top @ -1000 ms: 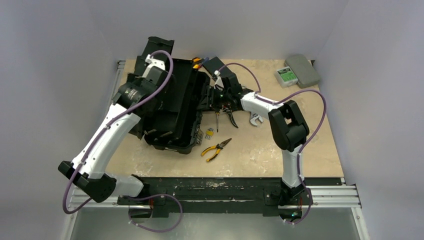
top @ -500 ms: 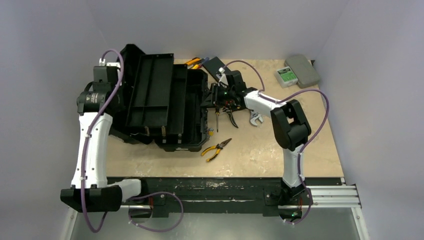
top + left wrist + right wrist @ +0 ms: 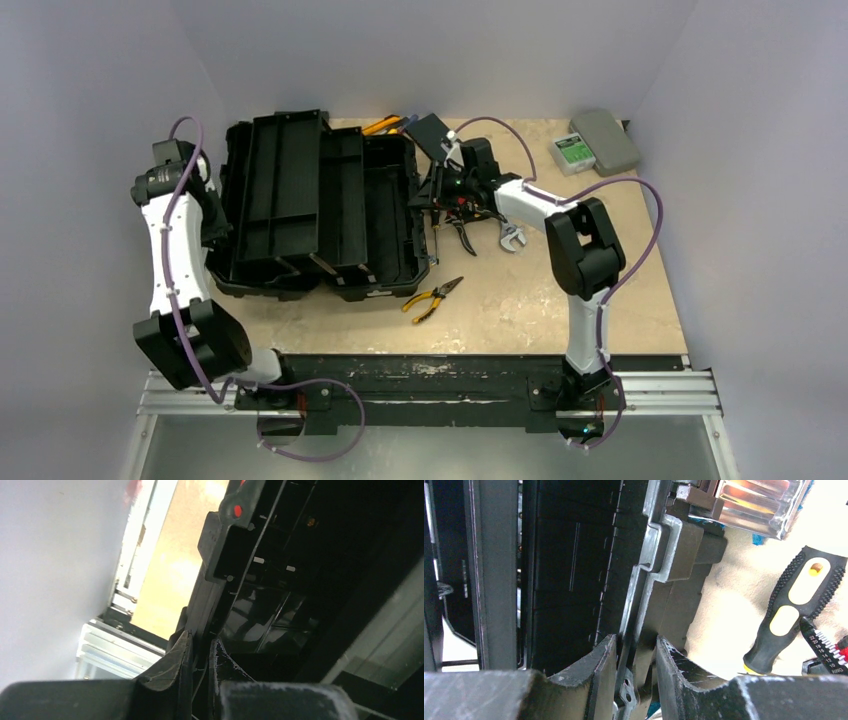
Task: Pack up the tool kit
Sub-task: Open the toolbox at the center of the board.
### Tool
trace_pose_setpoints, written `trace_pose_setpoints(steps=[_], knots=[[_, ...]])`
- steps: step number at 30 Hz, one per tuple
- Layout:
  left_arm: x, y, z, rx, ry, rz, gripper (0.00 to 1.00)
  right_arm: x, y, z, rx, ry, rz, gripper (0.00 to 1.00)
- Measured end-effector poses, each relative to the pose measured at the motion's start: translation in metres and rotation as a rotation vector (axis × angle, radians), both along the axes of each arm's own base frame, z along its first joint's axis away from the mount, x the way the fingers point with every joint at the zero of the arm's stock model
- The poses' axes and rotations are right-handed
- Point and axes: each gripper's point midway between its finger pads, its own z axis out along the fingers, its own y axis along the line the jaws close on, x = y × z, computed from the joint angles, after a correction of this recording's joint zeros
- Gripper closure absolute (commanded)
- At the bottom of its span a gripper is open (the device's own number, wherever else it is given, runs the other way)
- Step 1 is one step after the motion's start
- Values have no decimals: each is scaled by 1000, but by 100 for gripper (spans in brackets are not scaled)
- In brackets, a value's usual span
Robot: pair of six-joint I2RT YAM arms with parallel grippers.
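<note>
The tool kit (image 3: pixel 370 205), a big black toolbox, lies open on the table with its lid (image 3: pixel 275 185) folded out to the left. My left gripper (image 3: pixel 213 228) (image 3: pixel 200 642) is at the lid's left edge, shut on its thin black rim (image 3: pixel 212 565). My right gripper (image 3: pixel 425 195) (image 3: pixel 636 642) is shut on the box's right wall (image 3: pixel 659 575). Right of the box lie yellow-black pliers (image 3: pixel 432 296), red-handled pliers (image 3: pixel 462 228), a wrench (image 3: pixel 511 237) and a screwdriver (image 3: pixel 434 240). A yellow-black handle (image 3: pixel 796 610) shows in the right wrist view.
A small flat black box (image 3: pixel 432 130) leans behind the right gripper, with orange-handled tools (image 3: pixel 385 124) beside it. A grey case (image 3: pixel 604 138) and a green-labelled device (image 3: pixel 572 152) sit at the back right. White walls stand close on the left and right.
The lid has swung over to the left and is still held up above the table. My left arm went left with it and its jaws closed on the lid's edge. The right gripper stayed on the box's right wall.
</note>
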Motion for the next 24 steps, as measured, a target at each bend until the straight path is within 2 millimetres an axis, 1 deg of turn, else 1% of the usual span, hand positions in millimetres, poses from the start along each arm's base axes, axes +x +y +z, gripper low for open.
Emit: trace_pose_setpoints(steps=[2,4,7,10,12,13,14,15,16,17,18,19,22,24], knots=[[1,4,-11,-61,19,25,100,0,0,0,5,-4,1,73],[7,9,-27,-136,34,64,100,1,-1,0,14,-14,-4,74],[23,15,-55,-238,48,98,100,3,-5,1,22,-27,-32,75],[40,17,-79,-319,55,114,100,8,-10,3,32,-35,-62,75],[53,18,-87,-379,39,155,100,10,-13,8,33,-47,-78,75],[61,20,-85,-396,7,171,100,10,-13,6,29,-46,-84,75],[80,21,-81,-424,-64,180,100,10,-14,5,29,-42,-88,76],[94,22,-83,-443,-100,182,100,10,-15,5,30,-42,-90,76],[98,21,-87,-465,-103,194,94,10,-15,4,28,-40,-91,76],[102,22,-87,-491,-118,208,84,9,-16,2,24,-35,-94,76],[104,22,-86,-513,-133,219,68,9,-17,1,23,-32,-96,76],[105,22,-85,-529,-144,227,58,9,-17,1,23,-32,-96,76],[111,18,-80,-560,-175,231,42,9,-17,1,24,-32,-96,76],[113,22,-77,-540,-191,235,34,9,-17,0,24,-33,-96,76]])
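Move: The toolbox lid, half swung open and with its edge still in the left fingers, has its middle some 12 cm right, 12 ahead and 8 below that hand; the landing spot on the board lies about 11 cm ahead, 2 left and 17 below. The trays sit around 21 cm right and 13 ahead, 5 lower. From the right hand, still on the right rim, the toolbox body's middle is about 8 cm left, 2 back and 6 below. The toolbox lid is lowered outward by its edge: the left hand carries it down about 8 cm while easing forward, then runs level farther forward to some 11 cm in all, rolling roughly 30 degrees with its left side dropping, and finally opens its fingers. The right hand keeps its pinch on the body's right rim, shifting about 2 cm to the right. ##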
